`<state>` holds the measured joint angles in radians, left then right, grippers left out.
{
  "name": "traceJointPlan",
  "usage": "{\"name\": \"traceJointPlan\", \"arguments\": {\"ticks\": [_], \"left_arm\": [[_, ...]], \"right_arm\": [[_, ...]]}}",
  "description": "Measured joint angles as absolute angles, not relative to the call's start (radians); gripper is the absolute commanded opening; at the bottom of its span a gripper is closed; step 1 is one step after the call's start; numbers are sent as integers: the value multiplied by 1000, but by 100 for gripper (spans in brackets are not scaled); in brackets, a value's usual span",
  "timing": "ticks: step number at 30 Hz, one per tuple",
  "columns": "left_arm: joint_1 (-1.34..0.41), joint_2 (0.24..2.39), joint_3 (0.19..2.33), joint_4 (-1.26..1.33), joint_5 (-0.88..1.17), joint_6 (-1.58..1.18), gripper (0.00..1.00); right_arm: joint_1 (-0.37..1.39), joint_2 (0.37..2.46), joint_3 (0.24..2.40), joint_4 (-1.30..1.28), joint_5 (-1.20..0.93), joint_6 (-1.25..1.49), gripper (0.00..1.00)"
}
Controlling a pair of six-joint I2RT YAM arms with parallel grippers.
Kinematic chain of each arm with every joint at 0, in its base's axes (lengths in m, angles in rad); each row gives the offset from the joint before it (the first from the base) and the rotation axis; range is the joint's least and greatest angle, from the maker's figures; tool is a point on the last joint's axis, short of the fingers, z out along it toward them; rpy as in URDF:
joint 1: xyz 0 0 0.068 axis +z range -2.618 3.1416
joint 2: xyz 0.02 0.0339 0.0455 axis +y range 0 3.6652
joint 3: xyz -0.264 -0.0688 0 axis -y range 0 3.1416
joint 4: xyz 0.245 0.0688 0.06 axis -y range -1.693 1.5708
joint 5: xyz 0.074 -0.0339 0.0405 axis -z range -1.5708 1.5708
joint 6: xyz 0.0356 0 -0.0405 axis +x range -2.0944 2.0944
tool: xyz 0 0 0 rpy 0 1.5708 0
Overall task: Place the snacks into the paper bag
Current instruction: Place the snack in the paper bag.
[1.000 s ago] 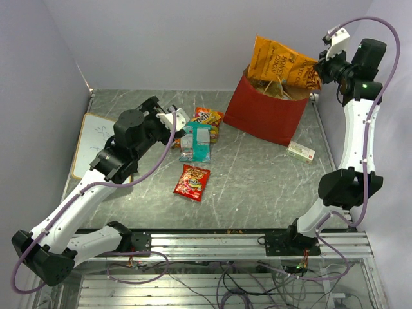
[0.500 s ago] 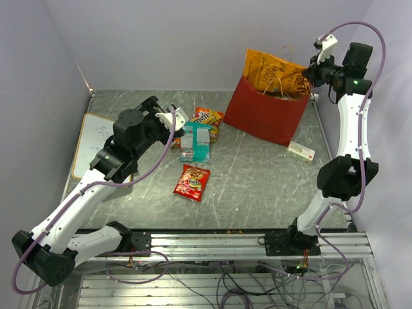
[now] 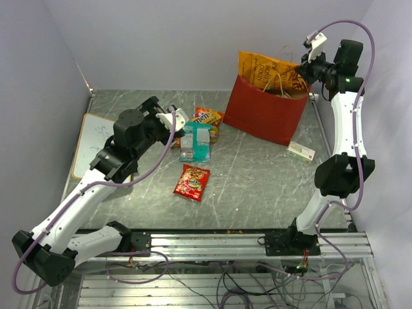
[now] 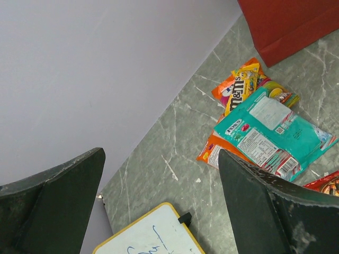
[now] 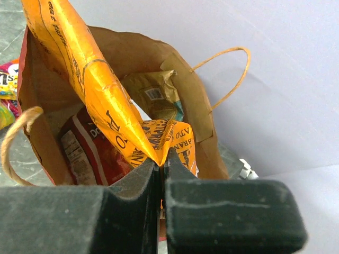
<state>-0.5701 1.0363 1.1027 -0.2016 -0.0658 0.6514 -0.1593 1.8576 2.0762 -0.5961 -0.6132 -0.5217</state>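
Note:
The red paper bag (image 3: 261, 116) stands at the back right, its brown inside (image 5: 185, 84) facing the right wrist camera. My right gripper (image 3: 309, 69) (image 5: 161, 165) is shut on a corner of the large orange chip bag (image 3: 265, 67) (image 5: 100, 90), which sticks up out of the bag's mouth. A red Doritos bag (image 5: 85, 153) and a tan bag (image 5: 153, 92) lie inside. On the table are a teal pack (image 3: 196, 143) (image 4: 275, 135), orange and yellow candy packs (image 3: 207, 117) (image 4: 241, 87) and a small red pack (image 3: 192, 181). My left gripper (image 3: 175, 120) (image 4: 161, 159) hangs open just left of them, holding nothing.
A yellow-framed white board (image 3: 96, 145) (image 4: 153, 233) lies at the table's left edge. A small white box (image 3: 300, 151) sits in front of the paper bag on the right. The bag's twisted handles (image 5: 228, 69) arch over its mouth. Walls close in at the back and both sides.
My right gripper has swung left and down over the paper bag, carrying the orange chip bag further across its mouth. The left arm has not moved.

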Motion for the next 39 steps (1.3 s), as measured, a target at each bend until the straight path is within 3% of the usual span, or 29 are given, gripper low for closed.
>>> {"name": "traceJointPlan", "arguments": {"ticks": [15, 39], "left_arm": [[-570, 1036, 1096, -200, -62, 657, 99], [-566, 1036, 1085, -201, -26, 666, 99]], "right_arm": [[-151, 1856, 2076, -612, -622, -558, 0], [-157, 1925, 2070, -911, -526, -568, 2]]}}
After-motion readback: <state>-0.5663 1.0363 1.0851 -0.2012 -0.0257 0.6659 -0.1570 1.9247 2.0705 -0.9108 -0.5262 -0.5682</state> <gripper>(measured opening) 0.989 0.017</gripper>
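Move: The right hand already pinches the orange chips bag by its right end, with the body hanging left over the paper bag. The paper bag's mouth is about 8 cm to this hand's left, 2 cm ahead and 8 cm below; the Doritos inside lie roughly 9 cm left, 1 cm ahead and 20 cm below. A small white box lies on the table some 17 cm back, 5 cm right, 34 cm below. From the left hand, the mouth is about 20 cm ahead, 37 cm right, 7 cm lower. Still gripping the orange chips bag by its end, the right hand hardly shifts at first, then sinks about 9 cm at the right side of the paper bag's mouth, easing some 3 cm back towards the robot. As it goes down the wrist tips the fingers about 20 degrees further downward, lowering the chips bag through the mouth towards the packs inside; the fingers stay shut on it. ##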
